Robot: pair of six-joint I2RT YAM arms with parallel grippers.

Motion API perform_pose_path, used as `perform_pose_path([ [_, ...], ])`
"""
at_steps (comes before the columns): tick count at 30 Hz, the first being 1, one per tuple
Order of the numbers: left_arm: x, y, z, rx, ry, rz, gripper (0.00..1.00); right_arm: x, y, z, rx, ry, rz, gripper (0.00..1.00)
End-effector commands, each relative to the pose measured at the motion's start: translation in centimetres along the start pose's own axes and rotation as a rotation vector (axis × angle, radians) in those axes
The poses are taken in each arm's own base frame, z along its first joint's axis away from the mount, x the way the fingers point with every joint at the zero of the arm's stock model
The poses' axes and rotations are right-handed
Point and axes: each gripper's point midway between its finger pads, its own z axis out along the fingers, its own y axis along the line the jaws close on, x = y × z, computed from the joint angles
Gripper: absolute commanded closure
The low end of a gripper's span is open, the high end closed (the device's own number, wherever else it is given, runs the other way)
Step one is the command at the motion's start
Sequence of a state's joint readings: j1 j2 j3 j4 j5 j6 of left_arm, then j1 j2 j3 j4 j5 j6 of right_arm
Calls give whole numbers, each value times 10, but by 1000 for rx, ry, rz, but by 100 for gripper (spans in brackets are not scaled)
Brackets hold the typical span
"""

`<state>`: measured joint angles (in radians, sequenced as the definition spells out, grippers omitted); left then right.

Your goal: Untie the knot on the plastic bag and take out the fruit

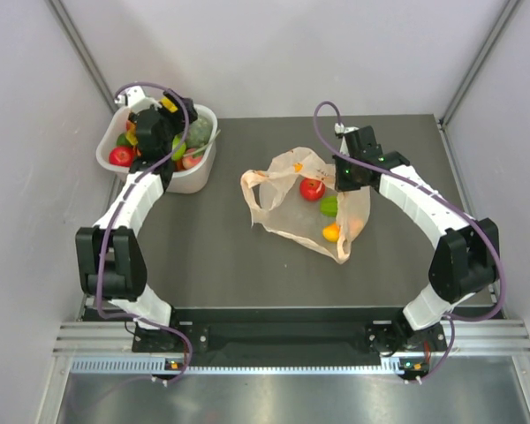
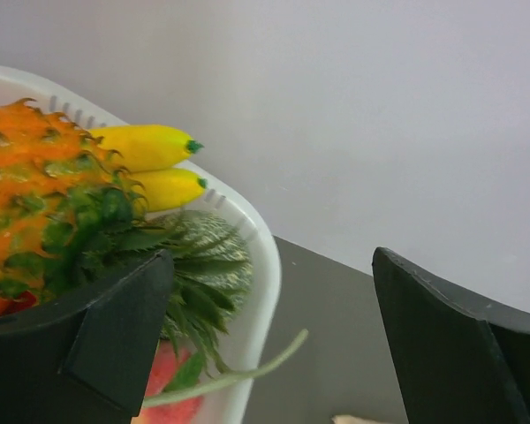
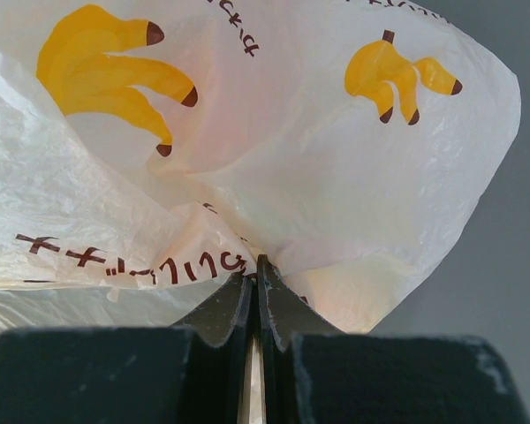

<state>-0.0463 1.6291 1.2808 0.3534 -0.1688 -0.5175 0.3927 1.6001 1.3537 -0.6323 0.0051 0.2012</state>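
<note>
The peach-orange plastic bag (image 1: 287, 199) lies slack mid-table, printed with bananas (image 3: 318, 159). Through its open mouth show a red fruit (image 1: 313, 188), a green piece (image 1: 329, 205) and an orange one (image 1: 332, 232). My right gripper (image 1: 352, 170) is shut on a fold of the bag's film (image 3: 258, 265) at its right edge. No knot is in view. My left gripper (image 1: 165, 119) hangs open over the white tub (image 1: 203, 172), nothing between its fingers (image 2: 269, 291). The orange pineapple (image 2: 44, 203) and yellow bananas (image 2: 155, 146) lie in the tub beside the left finger.
The tub's rim (image 2: 267, 265) sits under the left jaws, with a grey-green melon (image 2: 214, 252) and a red fruit (image 1: 121, 156) inside. Grey walls stand close behind and left of the tub. Bare dark tabletop (image 1: 203, 247) stretches between tub and bag.
</note>
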Motion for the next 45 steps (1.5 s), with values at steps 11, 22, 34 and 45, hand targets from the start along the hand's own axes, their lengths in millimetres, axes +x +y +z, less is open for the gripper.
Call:
perform_pose_path([
  [11,20,-193,-242,973,291,-54,11,-9,5,-37,-20,-58,-34,100],
  [22,144,-258,-431,1449,621,111,28,11,22,-71,-70,-38,-69,100],
  [34,272,-247,-404,1465,691,522,33,17,28,-90,-88,-19,-95,100],
  [45,338,-252,-327,1410,699,565,34,24,35,-93,-133,-2,-112,100],
])
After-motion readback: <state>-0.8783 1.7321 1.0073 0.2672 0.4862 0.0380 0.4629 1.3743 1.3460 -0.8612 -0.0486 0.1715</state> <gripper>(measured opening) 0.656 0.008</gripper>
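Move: From the left hand, empty and open over the basket, the mango in the bag lies about 43 cm to the right, 27 cm back and 27 cm below. The green fruit sits some 7 cm beyond the mango, and the red fruit about 13 cm beyond and 5 cm left of it. From the right hand, the same mango is about 10 cm back, 3 cm left and 12 cm down. Still pinching the bag's rim, the right hand draws it back about 7.5 cm and up 5. The left hand leaves the basket, swinging right and back in a rising arc, then sinks and reaches forward a little at the end, coming down towards the mango, 40 cm farther right. The wrist turns some 90 degrees clockwise, fingers now pointing right and tipped down, narrowed by a third but open. ##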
